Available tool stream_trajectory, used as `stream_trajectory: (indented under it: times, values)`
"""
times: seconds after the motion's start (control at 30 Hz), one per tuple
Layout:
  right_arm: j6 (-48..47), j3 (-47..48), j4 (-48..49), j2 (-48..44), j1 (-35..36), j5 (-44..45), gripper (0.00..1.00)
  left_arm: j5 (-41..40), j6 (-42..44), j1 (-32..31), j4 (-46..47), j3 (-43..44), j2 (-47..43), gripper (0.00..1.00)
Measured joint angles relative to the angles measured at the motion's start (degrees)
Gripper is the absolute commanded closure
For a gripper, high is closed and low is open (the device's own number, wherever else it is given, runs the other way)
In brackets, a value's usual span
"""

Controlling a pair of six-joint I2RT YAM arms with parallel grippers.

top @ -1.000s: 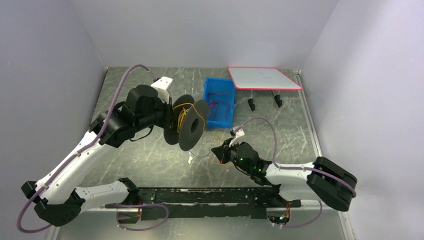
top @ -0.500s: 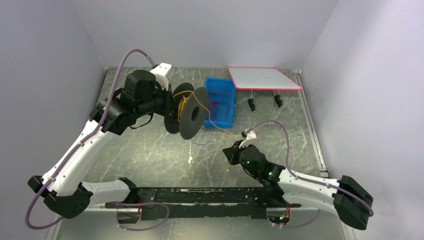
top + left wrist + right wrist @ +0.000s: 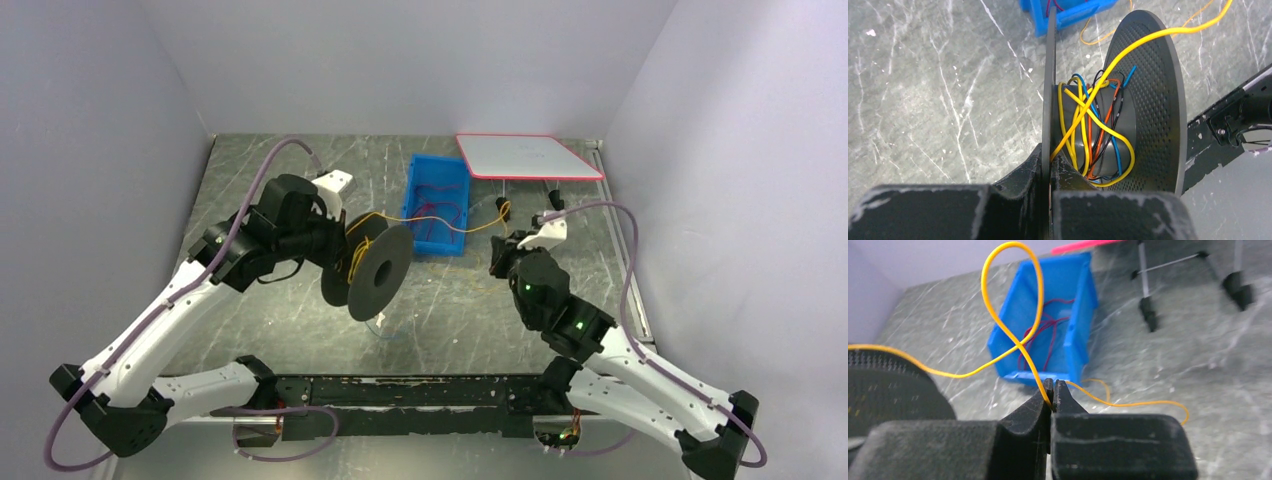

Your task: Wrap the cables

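Note:
My left gripper is shut on the thin near flange of the dark grey spool, holding it above the table. Yellow, orange, blue and black cables lie looped round its core. One yellow cable runs from the spool over the blue bin to my right gripper, which is shut on it. The cable makes a loop above those jaws, and its tail trails onto the table to the right. My right gripper sits just right of the bin.
The blue bin at the back centre holds red cables. A white board with a pink rim stands on black legs at the back right. A black rail runs along the near edge. Grey walls close in the sides.
My right arm has swung from mid-table back and to the right, drawing the yellow cable out across the bin. The left arm has lowered the spool slightly.

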Motion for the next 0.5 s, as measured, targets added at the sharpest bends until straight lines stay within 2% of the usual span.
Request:
stream_trajectory:
  times: [0.23,0.5]
  values:
    - [-5.81,3.91,-2.21,2.32,-5.31,5.81,1.0,3.52,1.09,0.0,0.15,-2.29,-3.56,0.93]
    - [-6.38,1.99,-2.75,6.29,-13.99,2.4,1.0,9.68,3.15,0.0,0.57,-2.29,-8.26,0.93]
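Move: The right hand has the yellow cable pinched in its tips; the spool lies about 27 cm to its left, 5 cm back and 3 cm lower. The blue box is some 20 cm ahead and 13 cm left of it, the whiteboard stand's near foot about 22 cm ahead and 5 cm right, both roughly 20 cm below. The left hand grips the spool's near flange, the spool's middle being about 5 cm right, 2 cm back and 6 cm below. Keeping its pinch on the yellow cable, the right hand carries it away from the spool, about 7 cm to the right and 3–4 cm forward, rising slightly at first and then sinking to about 2 cm below its start, while it turns some 15 degrees clockwise and its left side dips. The left hand, still clamping the flange, draws the spool back about 4 cm and up a little, turning slightly clockwise. ##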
